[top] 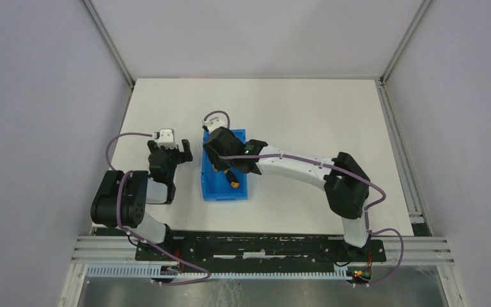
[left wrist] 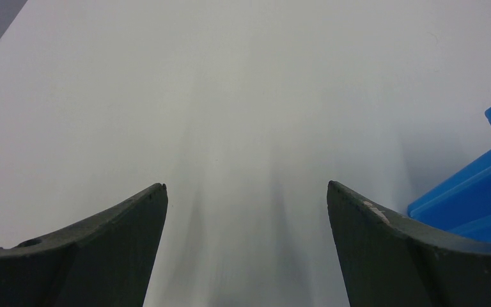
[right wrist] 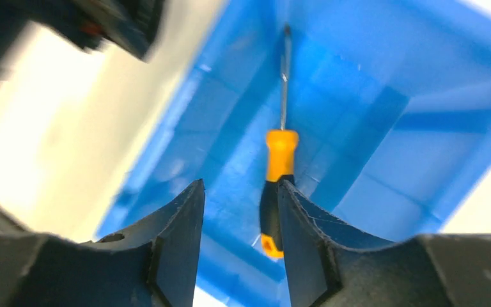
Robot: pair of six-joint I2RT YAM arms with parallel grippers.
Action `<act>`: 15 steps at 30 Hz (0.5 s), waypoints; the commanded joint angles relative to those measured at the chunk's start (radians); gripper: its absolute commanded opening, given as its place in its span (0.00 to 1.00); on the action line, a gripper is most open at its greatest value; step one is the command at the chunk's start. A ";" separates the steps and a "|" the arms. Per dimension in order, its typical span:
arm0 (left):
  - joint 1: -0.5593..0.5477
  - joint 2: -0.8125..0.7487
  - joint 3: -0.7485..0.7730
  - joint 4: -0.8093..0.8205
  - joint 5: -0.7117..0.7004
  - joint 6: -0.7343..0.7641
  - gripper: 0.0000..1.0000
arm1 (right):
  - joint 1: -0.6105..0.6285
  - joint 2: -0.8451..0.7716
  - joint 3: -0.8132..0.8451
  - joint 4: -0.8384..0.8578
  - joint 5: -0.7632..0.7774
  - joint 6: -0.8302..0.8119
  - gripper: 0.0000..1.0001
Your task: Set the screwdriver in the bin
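The screwdriver (right wrist: 280, 153), with an orange and black handle and a thin dark shaft, is inside the blue bin (right wrist: 422, 147), its tip pointing toward the far wall. My right gripper (right wrist: 241, 185) hangs over the bin, open. The handle lies on the bin floor below the fingers, partly hidden behind the right finger (right wrist: 307, 230). From above, the orange handle (top: 232, 180) shows in the bin (top: 220, 192) beneath the right wrist. My left gripper (left wrist: 247, 184) is open and empty over bare table, left of the bin (left wrist: 479, 192).
The white table (top: 307, 115) is walled by grey panels on three sides. The two arm bases sit on a black rail (top: 256, 246) at the near edge. The left arm (top: 124, 198) is folded near the bin's left side.
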 commanded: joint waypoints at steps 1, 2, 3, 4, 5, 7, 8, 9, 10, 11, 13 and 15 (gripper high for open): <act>0.005 -0.016 0.002 0.026 0.007 -0.021 1.00 | 0.016 -0.231 0.057 0.090 -0.017 -0.080 0.55; 0.005 -0.015 0.002 0.026 0.007 -0.021 1.00 | 0.016 -0.282 0.039 0.107 -0.027 -0.101 0.61; 0.005 -0.014 0.002 0.026 0.006 -0.021 1.00 | 0.017 -0.327 0.005 0.130 -0.036 -0.124 0.69; 0.005 -0.015 0.002 0.026 0.006 -0.021 1.00 | 0.015 -0.386 -0.038 0.153 -0.040 -0.150 0.79; 0.005 -0.016 0.002 0.026 0.007 -0.021 1.00 | 0.013 -0.436 -0.076 0.168 -0.031 -0.170 0.88; 0.005 -0.014 0.002 0.026 0.007 -0.021 1.00 | 0.007 -0.561 -0.172 0.185 0.035 -0.196 0.98; 0.005 -0.016 0.002 0.026 0.007 -0.021 1.00 | 0.001 -0.617 -0.233 0.192 0.078 -0.212 0.98; 0.005 -0.015 0.002 0.026 0.007 -0.021 1.00 | -0.002 -0.694 -0.298 0.205 0.143 -0.239 0.98; 0.005 -0.015 0.002 0.026 0.007 -0.021 1.00 | -0.007 -0.751 -0.376 0.223 0.197 -0.258 0.98; 0.005 -0.016 0.002 0.025 0.006 -0.021 1.00 | -0.010 -0.833 -0.445 0.239 0.252 -0.267 0.98; 0.005 -0.016 0.002 0.025 0.007 -0.021 1.00 | -0.026 -0.975 -0.616 0.278 0.324 -0.283 0.98; 0.005 -0.016 0.002 0.026 0.006 -0.021 1.00 | -0.044 -1.105 -0.755 0.287 0.405 -0.284 0.98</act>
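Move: The screwdriver is already loose on the bin floor, its middle about 7 cm below the right hand, some 1 cm ahead and 1 cm to the right. The bin's middle is about 1 cm ahead, 1 cm right and 6 cm down. From the left gripper, which waits beside the bin, the screwdriver is roughly 18 cm to the right, 9 cm back and 5 cm below. Pull the right gripper, already free of the screwdriver, quickly up out of the bin, nearly straight for the first 20 cm or so. Then swing it about 16 cm to the right and a little back, out past the bin's right wall. On the way, open the fingers from half to fully wide and tip them up towards level by some 30 degrees, letting the hand's left side rise. ##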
